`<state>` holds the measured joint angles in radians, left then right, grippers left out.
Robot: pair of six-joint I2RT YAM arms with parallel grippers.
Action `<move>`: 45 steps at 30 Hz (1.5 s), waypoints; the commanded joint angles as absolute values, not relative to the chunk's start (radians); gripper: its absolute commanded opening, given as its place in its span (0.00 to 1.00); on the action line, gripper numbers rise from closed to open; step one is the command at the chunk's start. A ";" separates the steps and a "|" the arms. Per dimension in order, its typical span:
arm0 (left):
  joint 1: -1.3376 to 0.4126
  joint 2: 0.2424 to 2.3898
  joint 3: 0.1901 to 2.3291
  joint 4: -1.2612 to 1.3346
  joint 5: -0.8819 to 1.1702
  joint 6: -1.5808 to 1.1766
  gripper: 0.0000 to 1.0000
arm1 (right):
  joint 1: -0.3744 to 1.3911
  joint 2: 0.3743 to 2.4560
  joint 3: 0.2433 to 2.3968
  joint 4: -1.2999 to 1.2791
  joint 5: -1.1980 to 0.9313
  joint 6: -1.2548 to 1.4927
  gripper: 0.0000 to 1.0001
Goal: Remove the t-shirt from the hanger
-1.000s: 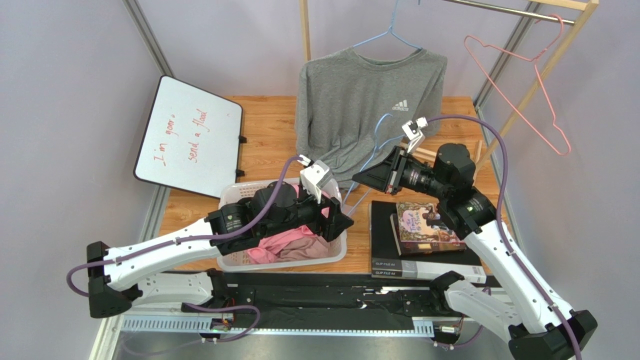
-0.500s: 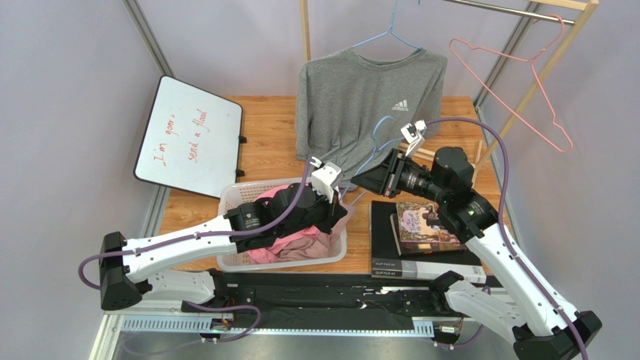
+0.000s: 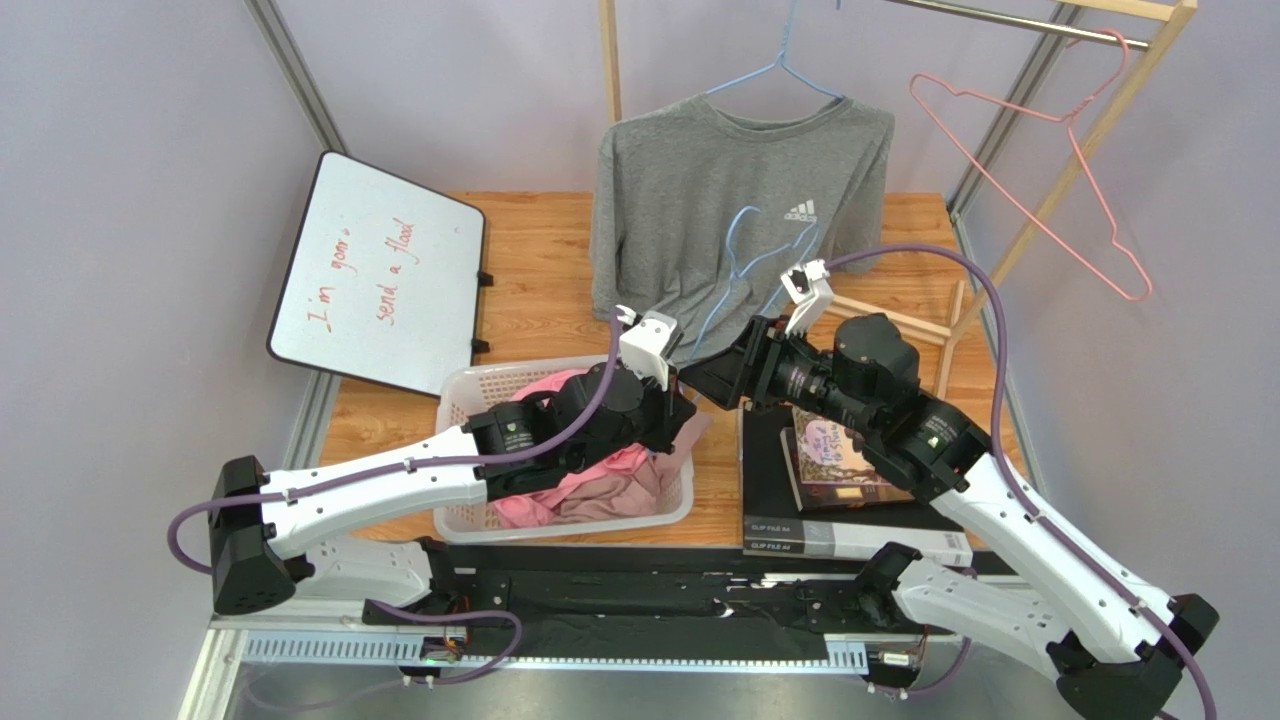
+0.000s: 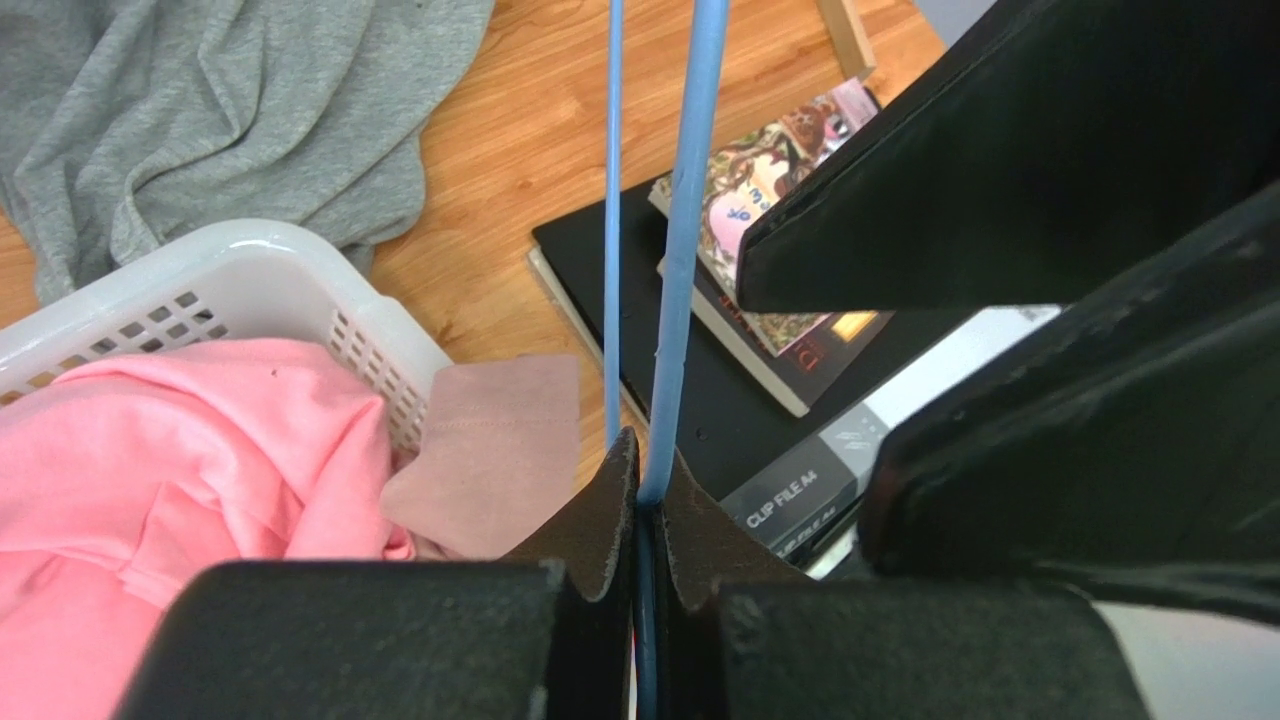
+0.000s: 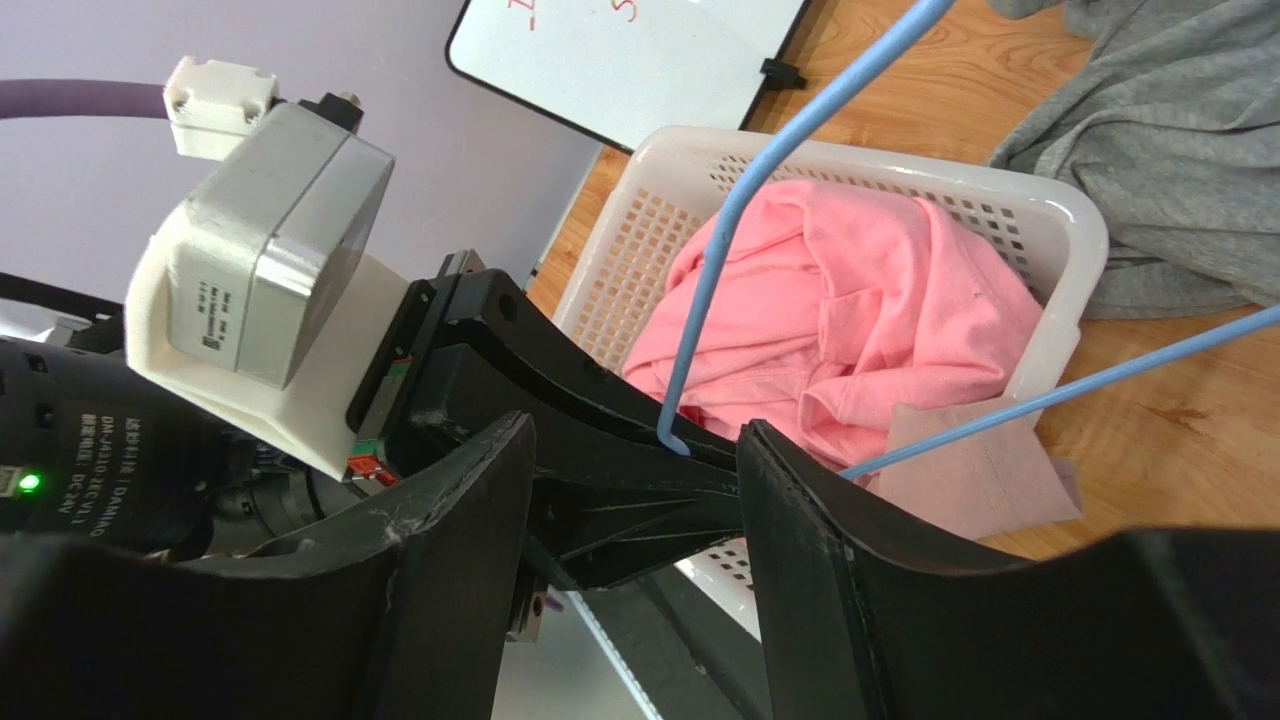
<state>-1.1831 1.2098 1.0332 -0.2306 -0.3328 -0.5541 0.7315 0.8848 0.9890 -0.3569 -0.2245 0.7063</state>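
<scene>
The grey t-shirt [image 3: 721, 180] hangs on a blue hanger [image 3: 783, 68] hooked on the wooden rack, its hem resting on the table; it also shows in the left wrist view [image 4: 226, 105] and the right wrist view [image 5: 1172, 150]. My left gripper [image 3: 684, 393] is shut on the wire of a second, bare blue hanger [image 4: 679, 255], which rises in front of the shirt [image 3: 732, 263]. My right gripper [image 3: 718, 375] is open, its jaws either side of that hanger's bent corner [image 5: 672, 440] and just in front of the left gripper's fingers.
A white basket [image 3: 466, 393] of pink clothes [image 3: 579, 488] sits under the left arm. A book and black clip files [image 3: 842, 503] lie under the right arm. A whiteboard [image 3: 383, 270] leans at the left. A pink hanger [image 3: 1052, 180] hangs on the rack at the right.
My left gripper has moved up and right with the bare blue hanger. My right gripper has moved left and down to meet it. The pink hanger has swung.
</scene>
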 commanded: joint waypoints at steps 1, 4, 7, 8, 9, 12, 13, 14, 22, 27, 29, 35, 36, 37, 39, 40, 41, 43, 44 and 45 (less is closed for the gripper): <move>-1.193 1.184 1.028 -0.137 -0.357 -0.609 0.00 | 0.801 0.868 0.974 -0.283 -0.020 0.669 0.55; -1.198 1.174 1.011 -0.118 -0.360 -0.626 0.00 | 0.825 0.887 0.957 -0.229 -0.002 0.669 0.52; -1.200 1.170 1.002 -0.104 -0.364 -0.635 0.00 | 0.845 0.920 0.957 -0.215 0.039 0.678 0.46; -1.201 1.172 1.002 -0.104 -0.364 -0.637 0.00 | 0.854 0.926 0.953 -0.213 0.054 0.678 0.44; -1.200 1.170 1.000 -0.101 -0.364 -0.638 0.00 | 0.877 0.931 0.948 -0.215 0.073 0.673 0.42; -1.203 1.177 1.002 -0.101 -0.362 -0.638 0.00 | 0.916 0.928 0.916 -0.190 0.149 0.669 0.37; -1.201 1.180 1.008 -0.107 -0.364 -0.641 0.00 | 0.917 0.931 0.908 -0.166 0.156 0.673 0.35; -1.201 1.181 1.009 -0.109 -0.367 -0.644 0.00 | 0.917 0.934 0.904 -0.155 0.158 0.675 0.33; -1.201 1.141 0.939 -0.077 -0.374 -0.683 0.22 | 0.916 0.962 0.904 -0.135 0.173 0.632 0.00; -1.201 1.017 0.878 -0.110 -0.383 -0.667 0.60 | 0.856 0.911 0.903 -0.137 0.134 0.545 0.00; -1.201 0.944 0.845 -0.133 -0.377 -0.657 0.61 | 0.786 0.905 0.914 -0.159 0.057 0.532 0.00; -1.200 0.731 0.746 -0.199 -0.347 -0.675 0.61 | 0.666 0.812 0.904 -0.262 -0.008 0.508 0.00; -1.200 0.707 0.736 -0.213 -0.347 -0.681 0.61 | 0.655 0.798 0.904 -0.271 -0.006 0.503 0.00; -1.201 0.686 0.729 -0.225 -0.345 -0.683 0.61 | 0.643 0.781 0.904 -0.291 -0.011 0.493 0.00; -1.201 0.637 0.724 -0.264 -0.344 -0.683 0.61 | 0.597 0.779 0.919 -0.314 -0.014 0.492 0.00; -1.200 0.621 0.723 -0.276 -0.345 -0.684 0.61 | 0.577 0.778 0.923 -0.322 -0.037 0.479 0.00; -1.201 0.598 0.723 -0.297 -0.348 -0.684 0.61 | 0.534 0.781 0.928 -0.324 -0.044 0.473 0.00; -1.200 0.569 0.713 -0.310 -0.350 -0.687 0.61 | 0.480 0.791 0.956 -0.328 -0.072 0.457 0.00; -1.200 0.563 0.707 -0.313 -0.348 -0.689 0.61 | 0.412 0.817 0.968 -0.328 -0.098 0.454 0.00; -1.200 0.557 0.695 -0.316 -0.348 -0.695 0.61 | 0.379 0.833 0.982 -0.325 -0.163 0.453 0.00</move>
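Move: The blue hanger stands in the left hand's closed fingers. The stretch of wire the right hand goes for lies about 2 cm ahead, 3 cm left and 3 cm below it, which is some 3 cm ahead, 2 cm right and 4 cm above the left fingertips. From the right hand, the basket of pink clothes is roughly 2 cm ahead, 16 cm left and 27 cm down; the grey t-shirt hangs about 25 cm ahead, 4 cm right. Easing down, left and slightly forward by about 5 cm in all, the right hand shuts its half-open fingers on the blue hanger's wire while the left keeps it nearly still. The left then opens, lets go and backs off left and back by some 11 cm, rising a little; the right carries the hanger right and forward, away from the basket, turning clockwise. ##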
